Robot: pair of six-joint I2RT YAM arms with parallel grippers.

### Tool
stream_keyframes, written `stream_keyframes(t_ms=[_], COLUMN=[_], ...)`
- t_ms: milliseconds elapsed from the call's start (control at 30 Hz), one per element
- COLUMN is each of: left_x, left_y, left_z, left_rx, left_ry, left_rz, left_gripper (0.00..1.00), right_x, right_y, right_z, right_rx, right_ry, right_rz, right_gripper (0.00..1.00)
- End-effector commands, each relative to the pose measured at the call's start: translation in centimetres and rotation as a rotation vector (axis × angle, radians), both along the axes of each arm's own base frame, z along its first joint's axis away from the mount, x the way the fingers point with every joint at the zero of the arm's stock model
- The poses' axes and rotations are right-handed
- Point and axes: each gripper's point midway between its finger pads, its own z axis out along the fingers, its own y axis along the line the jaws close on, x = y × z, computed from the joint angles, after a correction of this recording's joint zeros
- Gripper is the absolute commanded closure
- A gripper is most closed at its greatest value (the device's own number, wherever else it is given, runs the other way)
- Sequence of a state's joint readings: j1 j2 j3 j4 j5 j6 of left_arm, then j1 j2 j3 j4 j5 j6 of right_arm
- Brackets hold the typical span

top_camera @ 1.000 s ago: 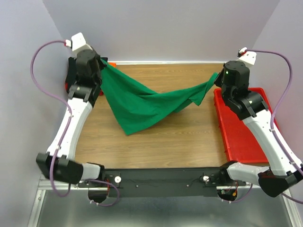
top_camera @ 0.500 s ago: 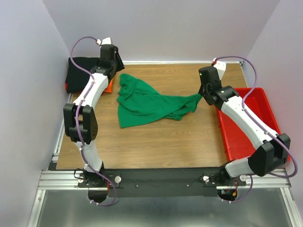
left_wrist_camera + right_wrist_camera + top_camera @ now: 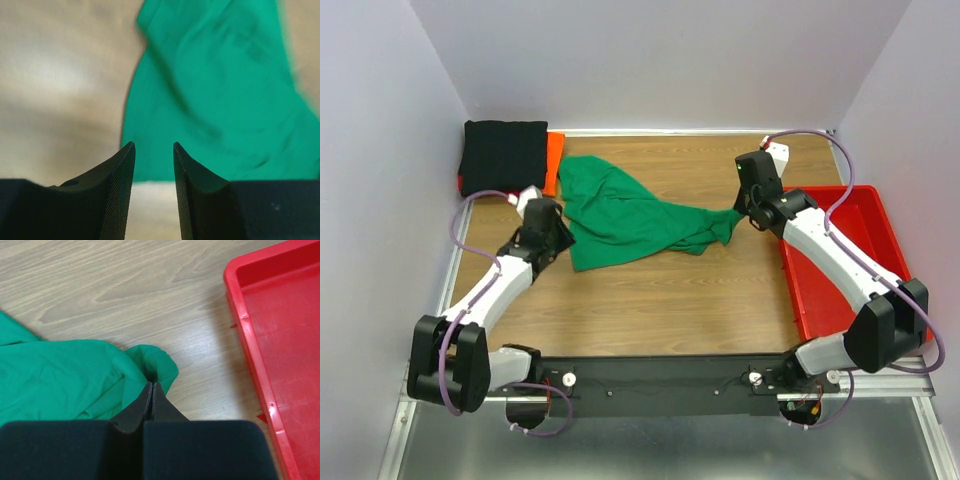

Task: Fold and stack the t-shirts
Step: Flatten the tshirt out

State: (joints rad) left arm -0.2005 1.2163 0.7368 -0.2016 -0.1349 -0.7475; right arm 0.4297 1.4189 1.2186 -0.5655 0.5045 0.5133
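Note:
The green t-shirt [image 3: 630, 215] lies crumpled across the middle of the wooden table. A folded black t-shirt [image 3: 503, 157] rests at the back left on an orange-red one [image 3: 554, 163]. My left gripper [image 3: 563, 240] hovers low at the green shirt's front-left edge. In the blurred left wrist view its jaws [image 3: 154, 145] stand open and empty, with green cloth [image 3: 220, 95] just ahead. My right gripper [image 3: 738, 212] is at the shirt's right end. The right wrist view shows that gripper [image 3: 152, 383] shut on a bunched fold of the green shirt [image 3: 60, 375].
A rigid red plastic tray [image 3: 850, 300] lies along the table's right edge, also in the right wrist view [image 3: 235, 285]. Grey walls close in the left, back and right sides. The arms' black base rail [image 3: 660, 380] runs along the near edge.
My left gripper let go of the green shirt and swung from the back-left corner to its front-left edge. The shirt dropped from hanging between the arms onto the table. The right gripper lowered, still shut.

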Motion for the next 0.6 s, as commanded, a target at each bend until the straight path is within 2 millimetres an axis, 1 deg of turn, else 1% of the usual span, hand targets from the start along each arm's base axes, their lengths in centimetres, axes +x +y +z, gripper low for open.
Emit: stream_keyframes(t_ms=[0, 67, 133, 233, 333, 567], left_x=[-3.2, -4.4, -5.2, -5.5, -5.4, -4.7], left_y=[-2.1, -2.8, -2.9, -2.9, -3.0, -2.8], left_z=[-3.5, -4.7, -5.8, -6.8, -7.4, -7.7], left_rx=[-0.033, -0.019, 0.012, 0.02, 0.027, 0.059], left_ry=[0.089, 0.133, 0.173, 0.204, 0.226, 0.245], left_rz=[-0.001, -0.01, -0.008, -0.007, -0.008, 0.008], left_gripper=[0.56, 0.56, 0.56, 0.55, 0.55, 0.55], right_x=[0.6, 0.6, 0.6, 0.6, 0.6, 0.7], right_y=[0.9, 1.0, 1.1, 1.2, 1.3, 1.4], right_z=[-0.8, -1.1, -1.0, -1.3, -1.6, -1.7], right_rx=[0.042, 0.041, 0.046, 0.049, 0.051, 0.051], right_ry=[0.007, 0.012, 0.009, 0.013, 0.016, 0.013], right_rz=[0.024, 0.025, 0.029, 0.035, 0.04, 0.048], right_gripper=[1.0, 1.0, 1.0, 0.99, 0.99, 0.99])
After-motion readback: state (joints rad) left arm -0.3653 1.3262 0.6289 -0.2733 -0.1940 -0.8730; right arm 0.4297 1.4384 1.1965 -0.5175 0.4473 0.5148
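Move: The shirt's near-left corner, lying on the table, is the left hand's goal: roughly 5 cm back from it, about level with it sideways, and some 11 cm below. Of the stack behind, the orange cloth lies about 17 cm ahead and 4 cm left of that hand, the folded black shirt about 19 cm ahead and 15 cm left. From the right hand, which already holds the green shirt's other end, that corner is about 32 cm left, 8 cm back and 18 cm below. The left hand drops about 8 cm while drawing back some 6 cm and drifting 3 cm to the right, nearly all of the backward travel coming quickly at the start; it then sinks more slowly towards the green shirt's near-left corner, its half-open fingers tipping about 15 degrees further down and their gap unchanged. The right hand keeps its shut grip on the shirt's raised right end and eases only about a centimetre left and down, giving that end hardly any slack. ##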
